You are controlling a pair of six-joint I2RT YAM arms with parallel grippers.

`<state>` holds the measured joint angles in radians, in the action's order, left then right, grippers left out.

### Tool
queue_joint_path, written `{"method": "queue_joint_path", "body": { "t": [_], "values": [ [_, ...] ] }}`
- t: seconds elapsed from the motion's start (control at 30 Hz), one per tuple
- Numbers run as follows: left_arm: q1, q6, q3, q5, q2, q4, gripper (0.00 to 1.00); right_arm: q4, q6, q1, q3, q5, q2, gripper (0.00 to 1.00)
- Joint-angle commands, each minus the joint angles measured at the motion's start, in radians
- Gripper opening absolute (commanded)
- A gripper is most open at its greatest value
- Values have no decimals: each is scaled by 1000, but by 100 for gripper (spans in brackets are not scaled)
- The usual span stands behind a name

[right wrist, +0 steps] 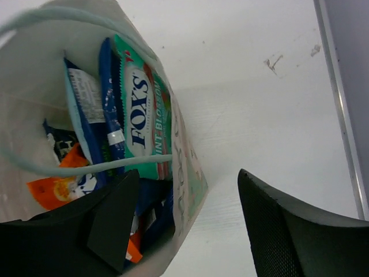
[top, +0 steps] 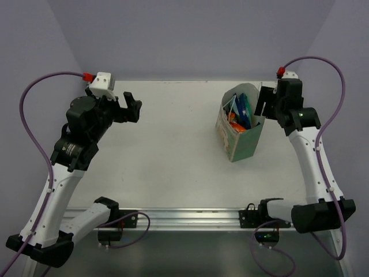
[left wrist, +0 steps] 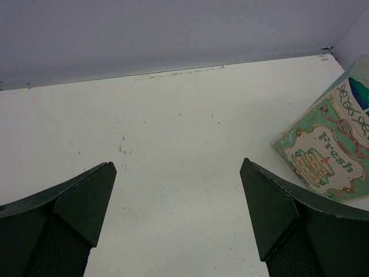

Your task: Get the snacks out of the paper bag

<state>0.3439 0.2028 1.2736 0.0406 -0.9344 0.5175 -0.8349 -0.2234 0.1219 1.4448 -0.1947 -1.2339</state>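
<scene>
The mint-green paper bag (top: 243, 141) stands upright at the right of the table, its mouth open. Snacks fill it: a teal-white packet (right wrist: 141, 109), dark blue packets (right wrist: 109, 104) and an orange one (right wrist: 55, 190). My right gripper (right wrist: 187, 173) is open at the bag's right rim. One finger (right wrist: 112, 222) is over the bag's mouth, clear of the packets, the other (right wrist: 288, 225) is outside, with the bag wall (right wrist: 193, 167) between them and unpinched. My left gripper (left wrist: 177, 164) hangs open and empty over bare table at the left, far from the bag (left wrist: 328, 156).
A pale string handle (right wrist: 69, 168) crosses the bag's mouth just above my right inner finger. The back wall (top: 184, 40) and the table's back edge (top: 173, 81) lie just behind the bag. White tabletop (top: 173, 156) stretches between the two arms.
</scene>
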Motion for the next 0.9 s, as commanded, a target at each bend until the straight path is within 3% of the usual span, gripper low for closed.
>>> {"method": "queue_joint_path", "body": {
  "t": [0.0, 0.27, 0.37, 0.47, 0.6, 0.7, 0.87],
  "values": [
    [6, 14, 35, -22, 12, -13, 100, 140, -24, -48, -72, 70, -4, 72],
    [7, 17, 21, -24, 23, -2, 100, 287, -1, -97, -129, 60, -41, 52],
    [7, 17, 23, -60, 23, -2, 100, 321, 15, -99, -130, 54, -59, 39],
    [7, 12, 24, -70, 25, -1, 100, 336, 25, -99, -133, 77, -75, 32],
    [7, 21, 29, -71, 20, -1, 100, 347, 32, -99, -130, 98, -93, 10],
    [7, 35, 33, -90, 16, -5, 100, 341, 55, -99, -118, 118, -93, 0],
    [7, 115, 52, -201, -24, -25, 100, 310, 107, -88, -41, 103, -67, 0]
  ]
}}
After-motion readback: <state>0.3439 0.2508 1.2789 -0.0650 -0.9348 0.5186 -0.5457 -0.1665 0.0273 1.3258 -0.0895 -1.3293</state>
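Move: The paper bag's right-hand handle lies about 5 cm ahead of the open right hand, some 2 cm to its left and 3 cm below. The green Fox's packet sits inside the bag, roughly 4 cm ahead, 7 cm left and 11 cm below that hand; the orange packet is about level with the hand, 11 cm left and 14 cm below. From the left hand the handle is some 50 cm to the right, 9 cm ahead and 11 cm below. The right hand reaches about 5 cm forward and 3 cm down, its fingers shutting on the bag's right-hand handle. ##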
